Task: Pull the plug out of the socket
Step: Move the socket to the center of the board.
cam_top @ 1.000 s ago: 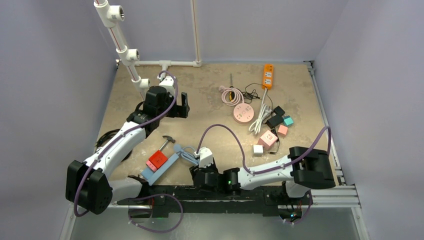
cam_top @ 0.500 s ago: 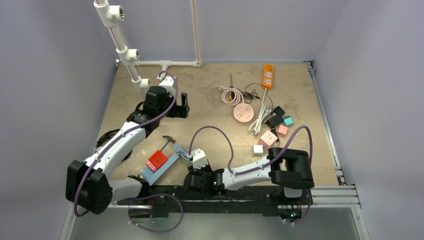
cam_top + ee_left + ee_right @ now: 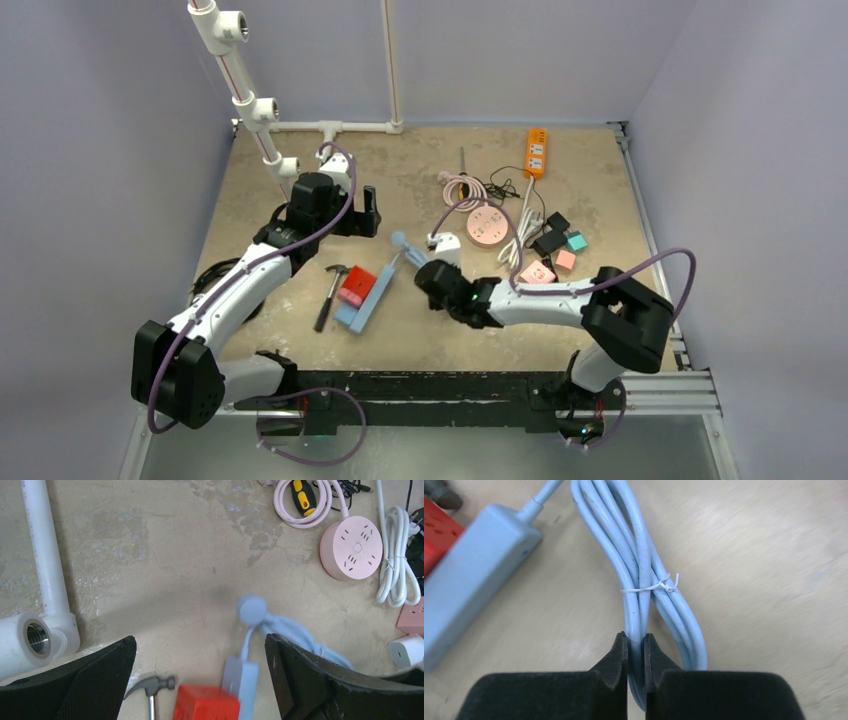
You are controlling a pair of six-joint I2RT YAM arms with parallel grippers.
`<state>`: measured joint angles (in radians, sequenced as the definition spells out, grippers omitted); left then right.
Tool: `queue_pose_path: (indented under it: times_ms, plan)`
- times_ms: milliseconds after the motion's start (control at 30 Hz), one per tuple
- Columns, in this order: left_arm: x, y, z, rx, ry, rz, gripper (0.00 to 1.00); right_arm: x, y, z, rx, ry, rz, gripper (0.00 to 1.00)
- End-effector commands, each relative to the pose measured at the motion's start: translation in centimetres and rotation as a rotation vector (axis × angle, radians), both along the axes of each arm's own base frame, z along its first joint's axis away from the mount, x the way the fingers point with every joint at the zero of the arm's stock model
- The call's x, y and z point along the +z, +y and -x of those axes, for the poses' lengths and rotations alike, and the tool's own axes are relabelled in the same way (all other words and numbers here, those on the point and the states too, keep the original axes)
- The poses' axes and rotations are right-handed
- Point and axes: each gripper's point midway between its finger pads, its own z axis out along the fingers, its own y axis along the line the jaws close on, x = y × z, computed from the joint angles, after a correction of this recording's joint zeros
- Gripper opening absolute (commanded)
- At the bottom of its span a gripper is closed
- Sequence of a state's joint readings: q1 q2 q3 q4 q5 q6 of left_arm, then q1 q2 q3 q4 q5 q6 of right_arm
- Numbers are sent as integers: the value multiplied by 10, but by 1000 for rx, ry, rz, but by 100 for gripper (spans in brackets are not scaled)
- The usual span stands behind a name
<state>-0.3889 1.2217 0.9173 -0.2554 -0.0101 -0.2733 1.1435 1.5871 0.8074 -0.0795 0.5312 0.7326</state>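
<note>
A light-blue socket strip (image 3: 368,300) lies left of the table's middle, with a red cube plug (image 3: 356,284) seated on it. In the right wrist view my right gripper (image 3: 636,642) is shut on the strip's bundled blue cable (image 3: 639,555), tied with a white twist tie. The strip (image 3: 474,565) and red plug (image 3: 436,525) lie to its upper left. My left gripper (image 3: 200,640) hovers open and empty above the red plug (image 3: 207,702), the strip (image 3: 240,680) and the cable's round blue end plug (image 3: 251,610).
A hammer (image 3: 330,290) lies just left of the red plug. A pink round socket (image 3: 488,225), a white coiled cable (image 3: 520,240), small cube adapters (image 3: 540,272) and an orange strip (image 3: 537,152) fill the right side. White pipes (image 3: 250,100) stand at the back left.
My right gripper closed on the blue cable and swung from the near edge toward the table's middle, dragging the strip and red plug along. The hammer shifted. The left arm stayed put.
</note>
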Motion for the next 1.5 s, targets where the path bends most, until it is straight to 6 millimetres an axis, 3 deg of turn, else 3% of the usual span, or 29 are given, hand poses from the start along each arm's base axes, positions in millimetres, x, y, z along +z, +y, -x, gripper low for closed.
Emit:
queue_pose_path:
  times_ms: [0,133,300,400,467,533,633,867,1133,1300,1467]
  plan:
    - [0,-7,2,-32,-4,33,99,41,-14,-59,-52,-128,-80,0]
    - [3,-12,4,-56,-6,48,99,47,-41,-103,-126,-157,-72,0]
    - [3,-26,11,-133,3,95,99,49,-64,-136,-171,-168,-64,5]
    - [-2,-35,15,-178,33,122,99,59,-69,-147,-169,-182,-69,25]
    - [-6,-40,16,-197,56,139,99,70,-68,-153,-162,-201,-79,51]
    - [-12,-44,17,-210,85,147,99,85,-64,-157,-147,-220,-106,70]
    - [-22,-45,16,-209,122,143,99,107,-55,-164,-109,-245,-171,81]
    - [-50,-36,12,-160,213,102,99,133,-28,-170,-6,-292,-318,80]
    - [-82,-38,18,-223,356,198,99,118,-37,-156,13,-302,-360,79]
    - [-106,-45,21,-264,457,254,99,120,-31,-153,51,-290,-400,78]
    - [-114,-48,17,-265,479,265,99,118,-29,-151,64,-282,-404,78]
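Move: The blue socket, carrying its red block, lies about 12 cm behind the left hand, roughly in line sideways and 14 below; the hammer is 13 back, 8 left. The right hand already grips the socket's cable; the socket lies some 14 cm to its left, about level fore and aft. The board's centre is about 8 cm ahead of the right hand, the round pink socket 12 ahead and 12 right, the blue plug 10 ahead, 6 left. Right hand tows blue socket forward-right some 15 cm by its cable, releases, rises; left sinks 13 cm towards it. ##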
